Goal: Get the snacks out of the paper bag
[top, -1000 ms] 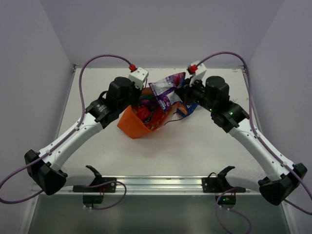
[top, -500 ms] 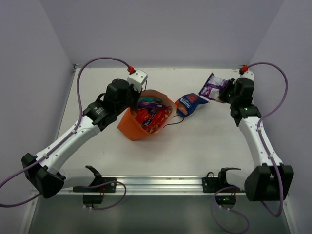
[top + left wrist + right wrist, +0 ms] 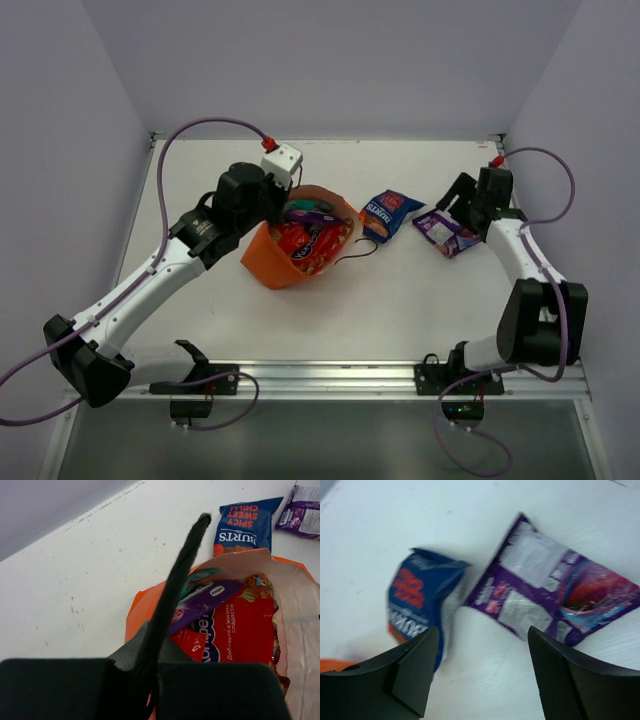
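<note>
The orange paper bag [image 3: 272, 258] lies open on the table, pale inside [image 3: 300, 610]. My left gripper [image 3: 283, 207] is shut on its back rim [image 3: 137, 611], fingers [image 3: 192, 540] pressed together. Inside lie a purple packet [image 3: 207, 600], a teal one [image 3: 199, 576], a large red one [image 3: 245, 625] and a small red one [image 3: 190, 641]. A blue-and-red packet [image 3: 388, 213] [image 3: 417, 600] lies on the table right of the bag. Another purple packet [image 3: 445, 231] [image 3: 555, 587] lies flat further right. My right gripper [image 3: 449, 206] [image 3: 482, 632] stands open just above it, holding nothing.
A black cord handle [image 3: 356, 257] trails from the bag's mouth onto the table. The side wall [image 3: 570, 120] stands close behind the right arm. The back wall [image 3: 50, 510] runs beyond the bag.
My right gripper carried the purple packet from above the bag out to the right, opened and let it drop onto the table. The left gripper kept its hold on the bag.
</note>
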You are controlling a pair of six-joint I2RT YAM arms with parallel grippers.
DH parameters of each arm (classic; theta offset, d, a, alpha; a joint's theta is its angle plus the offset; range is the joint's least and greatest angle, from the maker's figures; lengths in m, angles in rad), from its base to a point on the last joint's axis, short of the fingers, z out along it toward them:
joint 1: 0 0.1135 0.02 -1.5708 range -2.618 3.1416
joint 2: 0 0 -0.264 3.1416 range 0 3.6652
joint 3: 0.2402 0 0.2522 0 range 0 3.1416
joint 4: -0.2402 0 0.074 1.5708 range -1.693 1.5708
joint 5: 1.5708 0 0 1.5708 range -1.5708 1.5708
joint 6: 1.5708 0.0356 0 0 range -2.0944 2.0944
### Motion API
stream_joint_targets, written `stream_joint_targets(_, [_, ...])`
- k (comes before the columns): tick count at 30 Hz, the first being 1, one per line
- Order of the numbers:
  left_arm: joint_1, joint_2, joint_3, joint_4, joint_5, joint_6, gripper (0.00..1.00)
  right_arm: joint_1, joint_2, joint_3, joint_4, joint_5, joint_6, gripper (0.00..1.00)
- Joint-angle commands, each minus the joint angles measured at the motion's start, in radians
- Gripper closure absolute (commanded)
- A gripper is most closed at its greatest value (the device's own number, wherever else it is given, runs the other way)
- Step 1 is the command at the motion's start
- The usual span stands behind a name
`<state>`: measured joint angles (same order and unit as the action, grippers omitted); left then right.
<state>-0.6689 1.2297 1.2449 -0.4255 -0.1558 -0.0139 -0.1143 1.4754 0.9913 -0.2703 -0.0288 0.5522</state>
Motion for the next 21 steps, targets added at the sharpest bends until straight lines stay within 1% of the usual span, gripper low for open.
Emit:
stream_joint_targets(1, [-0.008, -0.059, 0.004, 0.157, 0.021, 0.009, 1.0, 0.103, -0.194, 0.076, 0.002, -0.091, -0.07, 0.25])
stream_joint_targets(3, [-0.008, -0.058, 0.002, 0.156, 0.024, 0.009, 1.0, 0.183, -0.287, 0.093, 0.009, -0.149, -0.16, 0.25])
stream_joint_targets(4, [-0.008, -0.059, 0.002, 0.154, 0.025, 0.009, 1.0, 0.261, -0.314, 0.11, 0.028, -0.166, -0.193, 0.25])
stream_joint_targets(5, [-0.008, -0.059, 0.002, 0.151, 0.025, 0.009, 1.0, 0.299, -0.337, 0.113, 0.046, -0.199, -0.275, 0.25])
stream_joint_targets(6, [-0.008, -0.059, 0.002, 0.149, 0.022, 0.009, 1.0, 0.342, -0.372, 0.124, 0.061, -0.248, -0.313, 0.25])
stream_joint_targets(7, [-0.008, -0.059, 0.004, 0.149, 0.022, 0.009, 1.0, 0.431, -0.385, 0.128, 0.084, -0.256, -0.355, 0.25])
stream_joint_targets(8, [-0.008, -0.061, 0.005, 0.148, 0.022, 0.009, 1.0, 0.47, -0.392, 0.132, 0.097, -0.275, -0.45, 0.25])
stream_joint_targets(9, [-0.008, -0.061, 0.007, 0.149, 0.025, 0.009, 1.0, 0.507, -0.397, 0.138, 0.103, -0.308, -0.495, 0.25])
stream_joint_targets(10, [-0.008, -0.062, 0.008, 0.149, 0.025, 0.009, 1.0, 0.569, -0.392, 0.138, 0.124, -0.318, -0.533, 0.25])
stream_joint_targets(11, [-0.008, -0.061, 0.008, 0.154, 0.025, 0.009, 1.0, 0.593, -0.385, 0.139, 0.131, -0.333, -0.611, 0.25])
stream_joint_targets(13, [-0.008, -0.061, 0.011, 0.157, 0.021, -0.006, 1.0, 0.649, -0.34, 0.173, 0.115, -0.387, -0.665, 0.26])
stream_joint_targets(17, [-0.008, -0.058, 0.016, 0.162, 0.032, -0.015, 1.0, 0.745, -0.261, 0.211, 0.092, -0.419, -0.835, 0.28])
stream_joint_targets(19, [-0.008, -0.058, 0.019, 0.162, 0.036, -0.026, 1.0, 0.792, -0.213, 0.224, 0.071, -0.43, -0.892, 0.32])
stream_joint_targets(21, [-0.008, -0.059, 0.019, 0.163, 0.038, -0.034, 1.0, 0.814, -0.185, 0.227, 0.065, -0.428, -0.949, 0.33])
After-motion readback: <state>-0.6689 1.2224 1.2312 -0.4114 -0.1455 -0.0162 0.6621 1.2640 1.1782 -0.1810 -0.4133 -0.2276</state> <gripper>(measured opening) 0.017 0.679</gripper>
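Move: The red packet in the paper bag's mouth lies roughly 33 cm to the right hand's left, 13 cm back and some 8 cm higher. The purple pack just taken out lies about 10 cm below that hand, 2 cm back; the blue Burts bag is some 15 cm left, 3 cm ahead and 10 cm below. From the left hand, the red packet is about 7 cm right, 6 cm back and 9 cm below. Lift the open right gripper off above the purple pack and sweep it some 32 cm left and somewhat back to the bag's mouth, climbing about 24 cm on the way, then sinking 5 cm towards the red packet. Swing the fingers about 65 degrees counter-clockwise and tip them up nearer level, keeping them open. Keep the left gripper shut on the bag's upper edge, still. ##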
